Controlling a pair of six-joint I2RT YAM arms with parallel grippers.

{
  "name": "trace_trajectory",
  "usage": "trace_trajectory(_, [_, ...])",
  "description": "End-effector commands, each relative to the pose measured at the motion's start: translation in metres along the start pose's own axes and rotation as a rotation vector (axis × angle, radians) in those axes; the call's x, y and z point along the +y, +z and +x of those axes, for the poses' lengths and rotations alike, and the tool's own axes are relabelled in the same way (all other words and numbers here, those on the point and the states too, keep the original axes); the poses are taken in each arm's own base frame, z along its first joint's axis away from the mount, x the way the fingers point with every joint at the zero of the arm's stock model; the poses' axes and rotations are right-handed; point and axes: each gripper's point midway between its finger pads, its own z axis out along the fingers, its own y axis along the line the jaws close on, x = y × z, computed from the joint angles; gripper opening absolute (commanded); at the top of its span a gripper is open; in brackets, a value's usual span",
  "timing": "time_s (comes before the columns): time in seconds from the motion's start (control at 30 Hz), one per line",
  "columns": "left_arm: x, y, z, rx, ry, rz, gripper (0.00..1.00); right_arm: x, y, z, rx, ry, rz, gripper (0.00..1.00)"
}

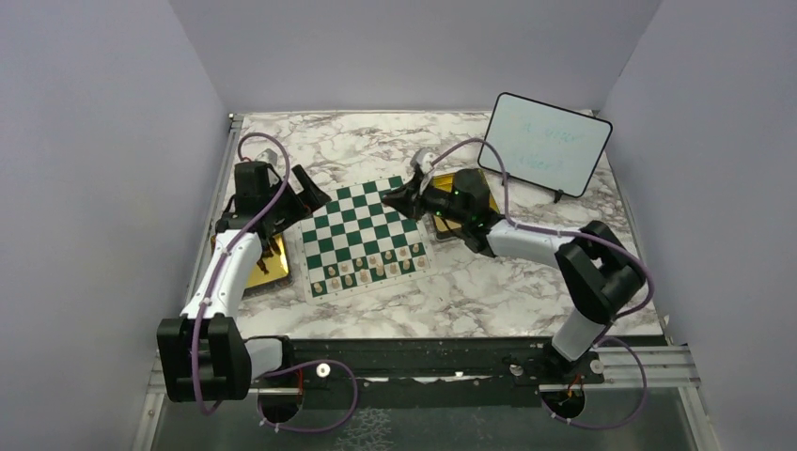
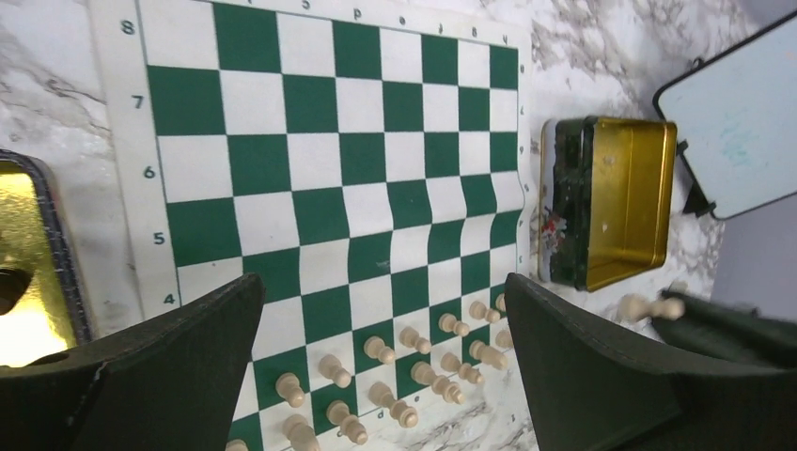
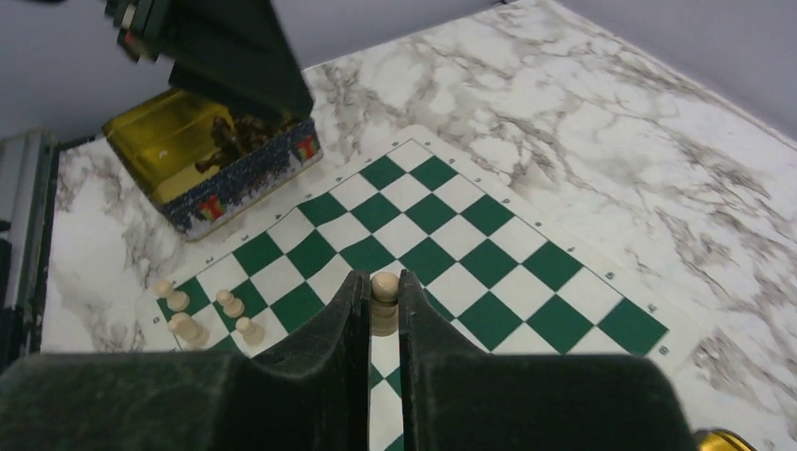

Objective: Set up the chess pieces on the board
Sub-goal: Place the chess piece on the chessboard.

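The green-and-white board (image 1: 350, 224) lies mid-table. Cream chess pieces (image 1: 371, 265) stand in two rows along its near edge, and the same chess pieces (image 2: 414, 362) show at the bottom of the left wrist view. My right gripper (image 3: 383, 280) is shut on a cream pawn (image 3: 383, 293), held well above the board (image 3: 489, 254) near its far right corner. From above, the right gripper (image 1: 399, 199) hangs over that corner. My left gripper (image 1: 305, 193) hovers at the board's far left edge. Its jaws stand wide open and empty, with the fingers (image 2: 169, 338) well apart over the board (image 2: 310, 169).
A gold tin (image 1: 268, 261) sits left of the board under the left arm, with dark pieces inside (image 3: 211, 164). A second gold tin (image 2: 620, 211) lies right of the board. A framed whiteboard (image 1: 548, 143) stands at the back right. Grey walls enclose the marble table.
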Motion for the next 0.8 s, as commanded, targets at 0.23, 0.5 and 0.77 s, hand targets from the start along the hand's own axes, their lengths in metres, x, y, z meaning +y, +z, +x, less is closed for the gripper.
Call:
trace_trajectory(0.23, [0.033,-0.003,-0.007,-0.092,-0.04,-0.075,0.99,0.038,0.068,0.041,-0.014,-0.256,-0.155,0.13])
trace_trajectory(0.5, [0.041,-0.008,-0.001,-0.103,0.018,-0.092,0.99,0.035,0.09,0.078,0.079,-0.26,-0.161,0.16])
trace_trajectory(0.77, [0.041,-0.007,0.004,-0.087,0.026,-0.083,0.99,0.032,0.087,0.097,0.125,-0.268,-0.146,0.15])
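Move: The light pawn already pinched in the right fingers is bound for the empty corner square a2, about 16 cm to the right hand's left, 9 cm back and 17 cm below. The b2 pawn stands some 3 cm to the right of that square and 1 cm farther out; the a1 piece is about 3 cm nearer the robot than a2 and 1 cm right of it. From the left hand, a2 lies roughly 10 cm back, 2 cm left and 13 cm down. The pawn, still held shut in the right fingers, is carried over the board towards a2, about 9 cm to the left and as far down. The hand slants left and down, drifting 2 cm back and out again, runs mostly left, then finishes nearly straight down, its fingertips dipping and swinging counter-clockwise some 10 degrees each. The empty left hand, wide open, shifts about 3 cm left and slightly down. ##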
